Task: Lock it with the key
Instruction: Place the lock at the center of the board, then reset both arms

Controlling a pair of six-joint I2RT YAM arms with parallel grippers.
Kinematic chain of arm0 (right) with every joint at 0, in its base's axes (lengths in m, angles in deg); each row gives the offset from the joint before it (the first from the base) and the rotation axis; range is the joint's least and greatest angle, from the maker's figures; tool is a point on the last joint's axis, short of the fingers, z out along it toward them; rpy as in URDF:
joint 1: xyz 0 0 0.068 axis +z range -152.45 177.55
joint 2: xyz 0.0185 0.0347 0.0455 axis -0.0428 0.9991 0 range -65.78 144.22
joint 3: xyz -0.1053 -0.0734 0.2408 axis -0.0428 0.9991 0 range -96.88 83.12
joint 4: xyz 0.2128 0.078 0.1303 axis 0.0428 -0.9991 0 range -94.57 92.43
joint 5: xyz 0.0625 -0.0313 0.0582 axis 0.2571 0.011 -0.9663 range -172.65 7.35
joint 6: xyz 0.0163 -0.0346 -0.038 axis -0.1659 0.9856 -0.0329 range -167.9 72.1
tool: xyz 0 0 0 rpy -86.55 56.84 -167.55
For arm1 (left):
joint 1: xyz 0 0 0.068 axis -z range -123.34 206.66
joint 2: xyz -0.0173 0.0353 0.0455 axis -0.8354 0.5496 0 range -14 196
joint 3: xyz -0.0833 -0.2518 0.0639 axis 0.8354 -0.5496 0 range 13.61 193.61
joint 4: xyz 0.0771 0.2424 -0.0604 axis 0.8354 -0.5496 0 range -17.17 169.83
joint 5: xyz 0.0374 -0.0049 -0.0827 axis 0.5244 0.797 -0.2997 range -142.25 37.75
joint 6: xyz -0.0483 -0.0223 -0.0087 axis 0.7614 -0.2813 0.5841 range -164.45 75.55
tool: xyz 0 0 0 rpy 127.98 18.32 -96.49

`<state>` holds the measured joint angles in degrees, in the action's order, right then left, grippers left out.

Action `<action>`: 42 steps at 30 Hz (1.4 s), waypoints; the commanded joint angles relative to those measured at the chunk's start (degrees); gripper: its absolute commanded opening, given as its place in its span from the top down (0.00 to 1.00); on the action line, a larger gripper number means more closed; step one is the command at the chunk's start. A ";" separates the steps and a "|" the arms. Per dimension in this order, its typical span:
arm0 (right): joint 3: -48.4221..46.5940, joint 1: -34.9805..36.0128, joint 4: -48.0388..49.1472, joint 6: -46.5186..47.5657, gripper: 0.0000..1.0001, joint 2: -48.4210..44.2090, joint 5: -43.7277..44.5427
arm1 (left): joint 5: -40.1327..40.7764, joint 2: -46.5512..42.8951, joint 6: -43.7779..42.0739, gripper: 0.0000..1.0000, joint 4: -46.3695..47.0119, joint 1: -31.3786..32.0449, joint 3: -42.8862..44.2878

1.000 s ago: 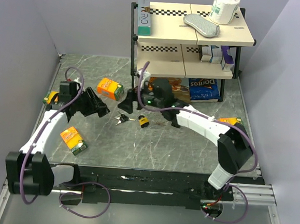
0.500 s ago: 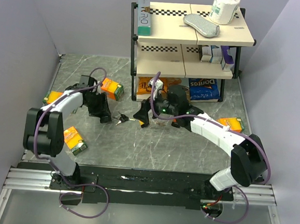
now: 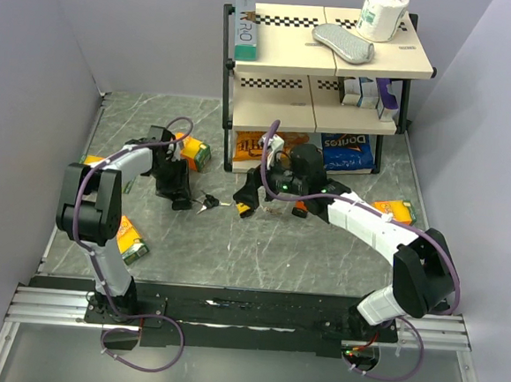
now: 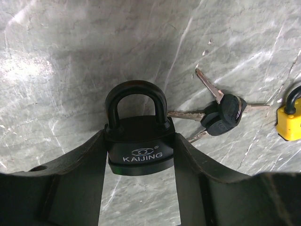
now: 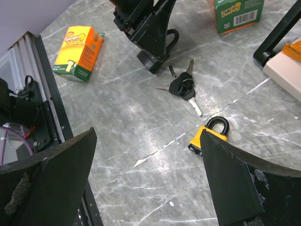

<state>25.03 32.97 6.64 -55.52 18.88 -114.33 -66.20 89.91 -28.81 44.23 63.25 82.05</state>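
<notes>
My left gripper point(image 3: 182, 201) is shut on a black KAIJING padlock point(image 4: 139, 141), with both fingers point(image 4: 80, 169) pressed against the sides of its body and its shackle closed. It is low over the table. A bunch of black-headed keys point(image 4: 223, 114) lies just to the right of it, also in the top view point(image 3: 208, 202) and the right wrist view point(image 5: 182, 87). A yellow padlock point(image 3: 243, 209) lies right of the keys point(image 5: 209, 136). My right gripper point(image 5: 148, 141) is open and empty, hovering above the yellow padlock point(image 4: 289, 120).
A shelf rack point(image 3: 319, 63) with snack bags and boxes stands at the back. A green and orange box point(image 3: 188, 150) lies behind the left gripper. An orange sponge box point(image 3: 126, 238) lies at the near left, and another orange box point(image 3: 394, 208) at the right.
My left arm has folded inward and its gripper has moved right, down beside the keys. My right gripper has shifted right and nearer, over the yellow padlock.
</notes>
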 commanded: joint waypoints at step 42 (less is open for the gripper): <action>10.53 -31.81 -11.15 6.39 0.01 -31.31 2.50 | -9.17 -30.70 -12.30 0.04 1.84 -10.82 7.94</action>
<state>33.62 4.36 -3.70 -50.67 -8.48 -113.52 -81.94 61.59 -39.22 43.45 49.24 94.31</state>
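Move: The black lock is still between the left fingers, its middle about 1 cm below and 1 cm ahead of the hand point; the bare table at its place is right underneath. The black keys lie about 7 cm to this hand's right and level with it, the yellow lock some 17 cm right. The orange-green box stands about 15 cm straight ahead. From the right hand, the black lock is about 17 cm left, 6 cm ahead and 16 cm below. The black lock is let go at table level: the left fingers open wide after easing back barely half a centimetre, and the hand then lifts off it some 26 cm, swerving about 5 cm to the left while the fingers tilt from pointing down towards forward. The open, empty right hand draws away from the locks to the right and somewhat up, turning clockwise. ##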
